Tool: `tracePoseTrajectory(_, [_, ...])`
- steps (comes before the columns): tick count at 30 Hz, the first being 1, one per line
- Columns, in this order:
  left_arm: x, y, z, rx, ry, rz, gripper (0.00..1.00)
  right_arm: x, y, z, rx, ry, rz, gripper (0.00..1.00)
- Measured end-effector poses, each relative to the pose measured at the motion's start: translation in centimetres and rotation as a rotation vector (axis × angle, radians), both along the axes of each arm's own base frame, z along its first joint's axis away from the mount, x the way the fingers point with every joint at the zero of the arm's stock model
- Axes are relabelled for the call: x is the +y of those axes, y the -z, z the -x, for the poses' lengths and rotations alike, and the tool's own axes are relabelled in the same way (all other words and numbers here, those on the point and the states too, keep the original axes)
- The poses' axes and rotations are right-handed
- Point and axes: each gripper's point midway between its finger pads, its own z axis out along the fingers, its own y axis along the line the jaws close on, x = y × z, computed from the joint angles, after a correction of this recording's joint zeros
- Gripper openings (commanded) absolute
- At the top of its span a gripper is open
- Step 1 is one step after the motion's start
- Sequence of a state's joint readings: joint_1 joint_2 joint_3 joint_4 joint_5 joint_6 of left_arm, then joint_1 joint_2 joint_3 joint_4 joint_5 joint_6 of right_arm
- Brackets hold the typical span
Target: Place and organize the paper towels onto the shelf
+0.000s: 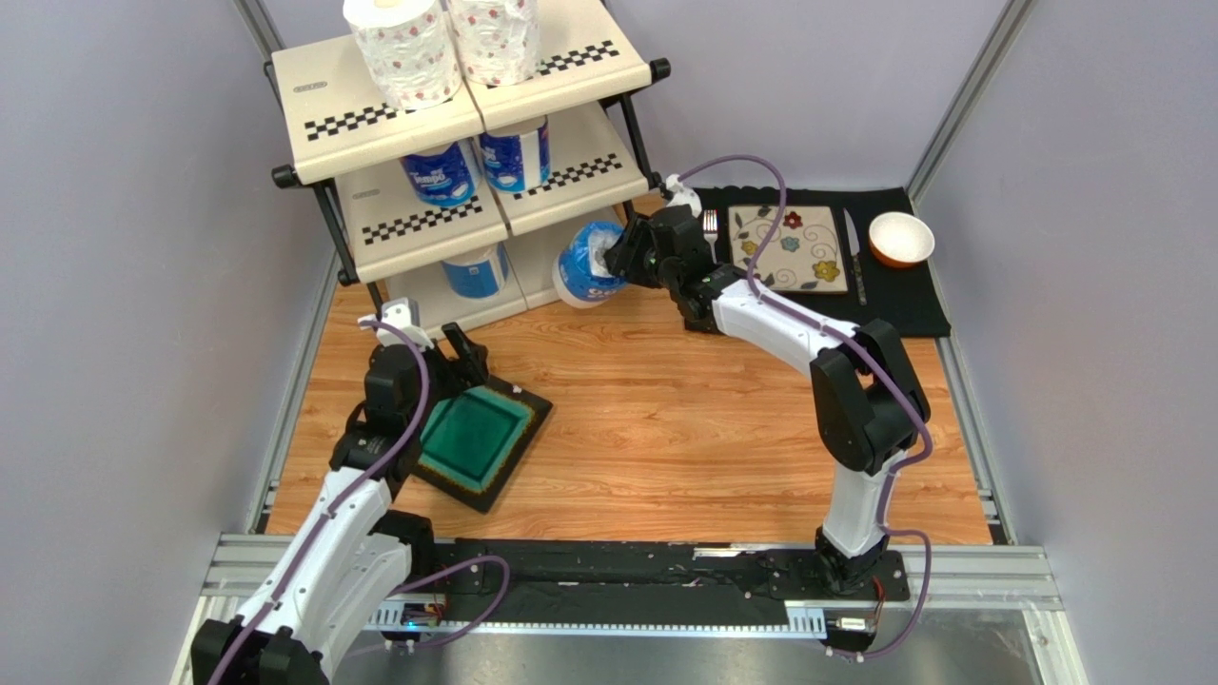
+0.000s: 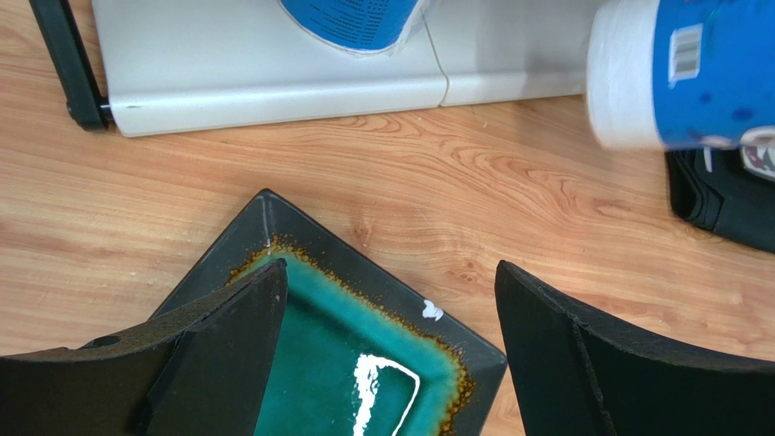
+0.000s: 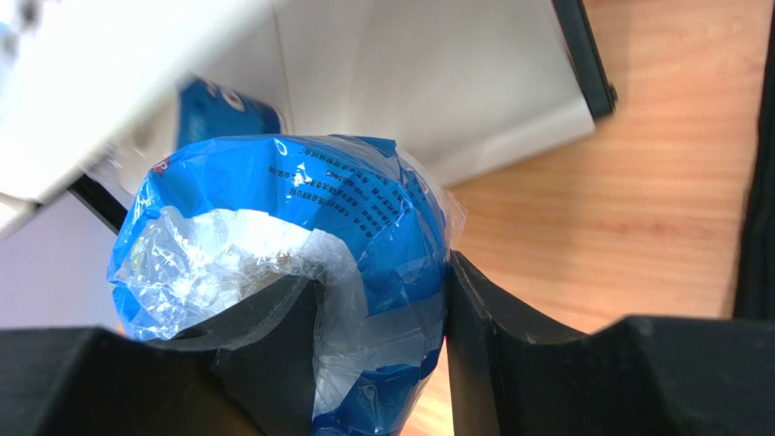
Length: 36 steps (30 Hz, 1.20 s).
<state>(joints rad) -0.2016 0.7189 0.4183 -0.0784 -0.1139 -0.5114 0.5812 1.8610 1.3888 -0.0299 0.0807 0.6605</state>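
The shelf [image 1: 375, 117] stands at the back left. Two patterned paper towels [image 1: 400, 50] stand on its top tier, two blue-wrapped ones [image 1: 443, 171] on the middle tier and one [image 1: 476, 269] on the bottom tier. My right gripper [image 1: 622, 257] is shut on a blue-wrapped roll [image 1: 583, 264] just right of the bottom tier. In the right wrist view its fingers [image 3: 273, 336] pinch the roll's [image 3: 300, 200] wrap, with the shelf panel [image 3: 409, 82] behind. My left gripper [image 2: 389, 282] hangs open and empty; the held roll [image 2: 655, 73] and bottom panel [image 2: 273, 64] lie beyond it.
A square teal plate with a dark rim [image 1: 479, 443] lies on the wooden table under my left gripper. At the back right a black mat [image 1: 915, 293] carries a flowered plate [image 1: 786, 250], fork, knife and an orange bowl [image 1: 901, 239]. Grey walls close in the sides.
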Motion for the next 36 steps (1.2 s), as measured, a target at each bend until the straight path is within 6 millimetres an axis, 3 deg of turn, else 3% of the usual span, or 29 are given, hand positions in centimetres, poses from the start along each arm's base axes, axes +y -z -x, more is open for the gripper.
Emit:
tracePoseTrajectory(6, [0.3, 0.1, 0.6, 0.009, 0.016, -0.044, 0.92, 1.0, -2.1, -2.0, -0.079, 0.042, -0.058, 0.45])
tracePoseTrajectory(17, [0.6, -1.6, 0.7, -0.007, 0.023, -0.082, 0.92, 4.2, 0.7, -4.2, -0.084, 0.052, -0.036, 0.45])
tracePoseTrajectory(28, [0.7, -1.6, 0.8, -0.002, 0.031, -0.099, 0.92, 5.8, -0.2, -5.6, -0.143, 0.078, -0.060, 0.45])
tracePoseTrajectory(36, [0.8, -1.3, 0.9, 0.010, 0.034, -0.116, 0.92, 7.4, 1.6, -5.7, -0.146, 0.084, -0.040, 0.45])
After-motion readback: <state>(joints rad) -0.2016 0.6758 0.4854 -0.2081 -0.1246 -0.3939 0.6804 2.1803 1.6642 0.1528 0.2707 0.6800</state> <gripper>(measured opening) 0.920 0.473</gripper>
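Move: The blue-wrapped paper towel roll is still pinched in the right gripper. Its free space on the right half of the bottom shelf lies about 6 cm ahead, 9 cm left and 12 cm below this hand. The shelved roll on the left half stands some 20 cm left and 1 cm ahead; the foot of the right front leg is about 2 cm ahead and 4 cm right, low down. From the left hand that free space is roughly 18 cm ahead and 12 cm right. Carry the held roll with the right gripper left and forward, about 7 cm left and 6 cm ahead, from beside the rack into the gap under the middle shelf. Rise some 2 cm at first, then sink to finish a little lower than the start. Tip the fingers up about 10 degrees on the way and keep their hold. ##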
